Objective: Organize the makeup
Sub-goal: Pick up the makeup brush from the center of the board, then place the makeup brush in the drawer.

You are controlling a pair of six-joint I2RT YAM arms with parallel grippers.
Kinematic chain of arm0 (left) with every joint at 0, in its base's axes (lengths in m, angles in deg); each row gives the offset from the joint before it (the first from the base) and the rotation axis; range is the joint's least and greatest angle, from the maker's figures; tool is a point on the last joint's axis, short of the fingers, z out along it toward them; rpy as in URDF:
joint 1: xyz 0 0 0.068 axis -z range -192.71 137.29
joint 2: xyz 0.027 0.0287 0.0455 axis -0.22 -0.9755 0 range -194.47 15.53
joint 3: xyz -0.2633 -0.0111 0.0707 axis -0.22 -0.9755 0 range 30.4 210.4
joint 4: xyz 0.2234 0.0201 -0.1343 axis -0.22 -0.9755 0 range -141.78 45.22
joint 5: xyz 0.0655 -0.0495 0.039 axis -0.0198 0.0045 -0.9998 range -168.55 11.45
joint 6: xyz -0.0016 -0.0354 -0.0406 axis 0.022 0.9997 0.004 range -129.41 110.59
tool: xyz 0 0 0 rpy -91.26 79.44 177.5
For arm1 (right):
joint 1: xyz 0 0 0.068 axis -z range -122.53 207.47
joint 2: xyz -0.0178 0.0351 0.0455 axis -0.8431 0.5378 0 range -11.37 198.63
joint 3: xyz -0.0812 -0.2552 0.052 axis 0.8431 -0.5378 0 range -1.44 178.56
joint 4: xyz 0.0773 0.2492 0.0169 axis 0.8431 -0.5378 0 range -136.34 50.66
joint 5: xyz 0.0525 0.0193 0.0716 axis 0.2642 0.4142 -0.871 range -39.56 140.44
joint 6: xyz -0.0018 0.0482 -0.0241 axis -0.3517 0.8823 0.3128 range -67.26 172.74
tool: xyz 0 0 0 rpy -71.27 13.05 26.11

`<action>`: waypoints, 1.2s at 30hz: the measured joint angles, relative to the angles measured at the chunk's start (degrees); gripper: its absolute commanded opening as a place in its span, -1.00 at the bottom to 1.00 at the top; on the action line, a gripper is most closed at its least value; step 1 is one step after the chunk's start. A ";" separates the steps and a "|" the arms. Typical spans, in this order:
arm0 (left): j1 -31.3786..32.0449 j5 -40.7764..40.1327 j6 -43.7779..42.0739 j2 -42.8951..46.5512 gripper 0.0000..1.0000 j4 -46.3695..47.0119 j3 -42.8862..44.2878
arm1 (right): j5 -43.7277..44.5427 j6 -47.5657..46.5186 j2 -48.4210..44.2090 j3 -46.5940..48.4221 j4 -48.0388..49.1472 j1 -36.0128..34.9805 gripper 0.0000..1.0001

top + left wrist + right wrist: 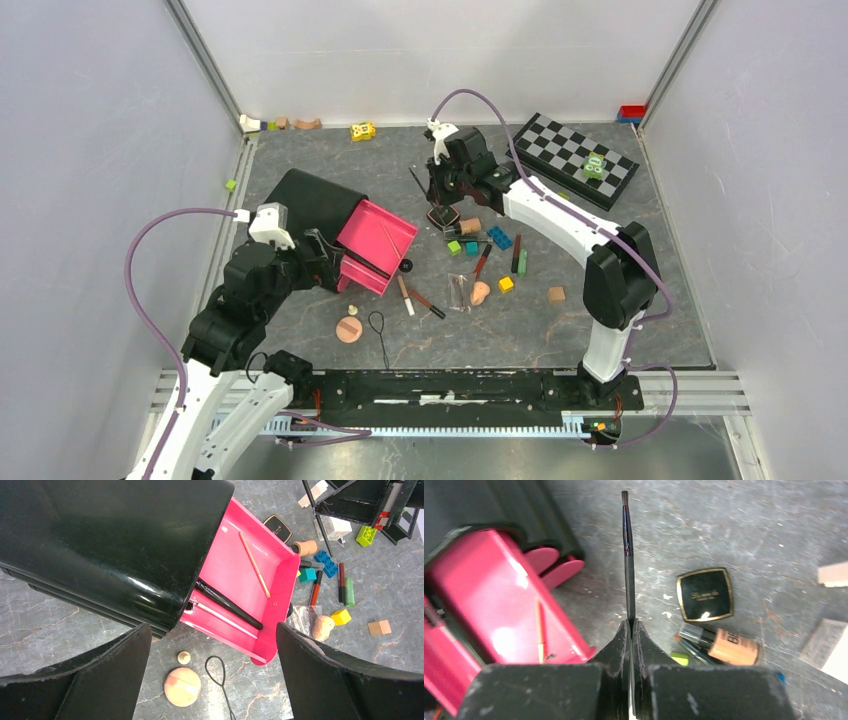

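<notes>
My right gripper (631, 623) is shut on the handle of a thin black brush (626, 555), which sticks out forward above the table; it hangs at the back centre (440, 193). Under it lie a black square compact (704, 594) and a peach foundation tube (734, 650). The pink drawer (235, 575) of the black case (310, 200) holds a black brush (227, 605) and two thin sticks. My left gripper (212, 675) is open above a peach round puff (182, 686) and a black wire loop (217, 667), touching neither. More makeup, with pencils (405, 295), tubes (518, 255) and a sponge (481, 292), lies mid-table.
Coloured toy blocks (499, 237) and a wooden block (556, 294) lie among the makeup. A checkerboard (577, 157) sits at the back right, and a yellow toy (363, 131) and small bits line the back wall. White walls close the table on three sides.
</notes>
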 measured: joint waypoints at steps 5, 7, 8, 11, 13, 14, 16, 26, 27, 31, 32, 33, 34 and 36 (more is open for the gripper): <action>0.00 0.00 0.00 0.00 1.00 0.00 0.00 | -6.95 1.60 -0.15 0.87 -0.15 -0.33 -1.00; 0.00 0.00 0.00 0.00 1.00 0.00 -0.02 | -9.25 2.32 -0.15 0.94 -0.72 -0.57 -1.00; 0.00 0.00 0.00 0.00 1.00 0.00 -0.02 | -10.21 2.60 -0.15 1.14 -1.07 -0.70 -0.99; 0.00 0.00 0.02 0.00 1.00 0.00 -0.02 | -12.68 3.06 0.52 3.58 -4.11 -1.49 -0.99; 0.00 0.00 0.02 0.00 1.00 0.00 -0.02 | -13.75 3.17 1.38 6.14 -5.68 -2.21 -0.99; 0.00 -0.02 0.00 0.00 1.00 0.00 -0.04 | -14.14 3.17 1.81 7.43 -6.51 -2.64 -0.99; 0.00 0.00 0.02 0.00 1.00 0.00 -0.04 | -15.02 3.17 2.56 9.42 -7.80 -3.48 -0.99; 0.00 0.00 0.00 0.02 1.00 0.00 -0.09 | -15.91 3.10 6.43 13.81 -14.16 -7.10 -0.99; 0.00 -0.02 0.00 0.02 1.00 0.00 -0.09 | -15.89 3.10 6.56 13.81 -14.51 -7.32 -0.99; 0.00 0.00 0.00 0.02 1.00 0.00 -0.09 | -15.69 3.15 7.26 14.16 -15.61 -8.09 -0.99; 0.00 0.00 0.02 0.02 1.00 0.00 -0.09 | -15.69 3.19 7.52 14.45 -15.67 -8.26 -0.99; 0.00 0.00 0.00 0.02 1.00 0.00 -0.09 | -15.69 3.21 7.85 14.73 -15.67 -8.39 -0.99; 0.00 0.00 0.00 0.04 1.00 0.02 -0.09 | -15.72 3.28 8.04 14.95 -15.61 -8.48 -0.99; 0.00 0.00 0.00 0.13 1.00 0.00 -0.09 | -15.78 3.65 8.37 15.34 -15.58 -8.66 -0.99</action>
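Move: The right hand, already gripping the thin makeup brush, hangs about 16 cm above the table. The middle of the open pink drawer lies roughly 12 cm to its left, 6 cm back and 13 cm below. The orange pencil in the drawer is 9 cm left and 4 cm back; the black compact is 4 cm ahead and 3 cm right, the lime cube 4 cm back and 5 cm right. From the left hand, the drawer is some 12 cm ahead, 7 cm right and 20 cm below. Back and to the left at an even pace, the right hand carries the thin brush about 12 cm from beside the compact to over the open pink drawer, rising some 3 cm midway and sinking back to nearly its starting height. On the way the wrist swings nearly 20 degrees counter-clockwise and tips its fingers further down; they stay shut on the brush. ##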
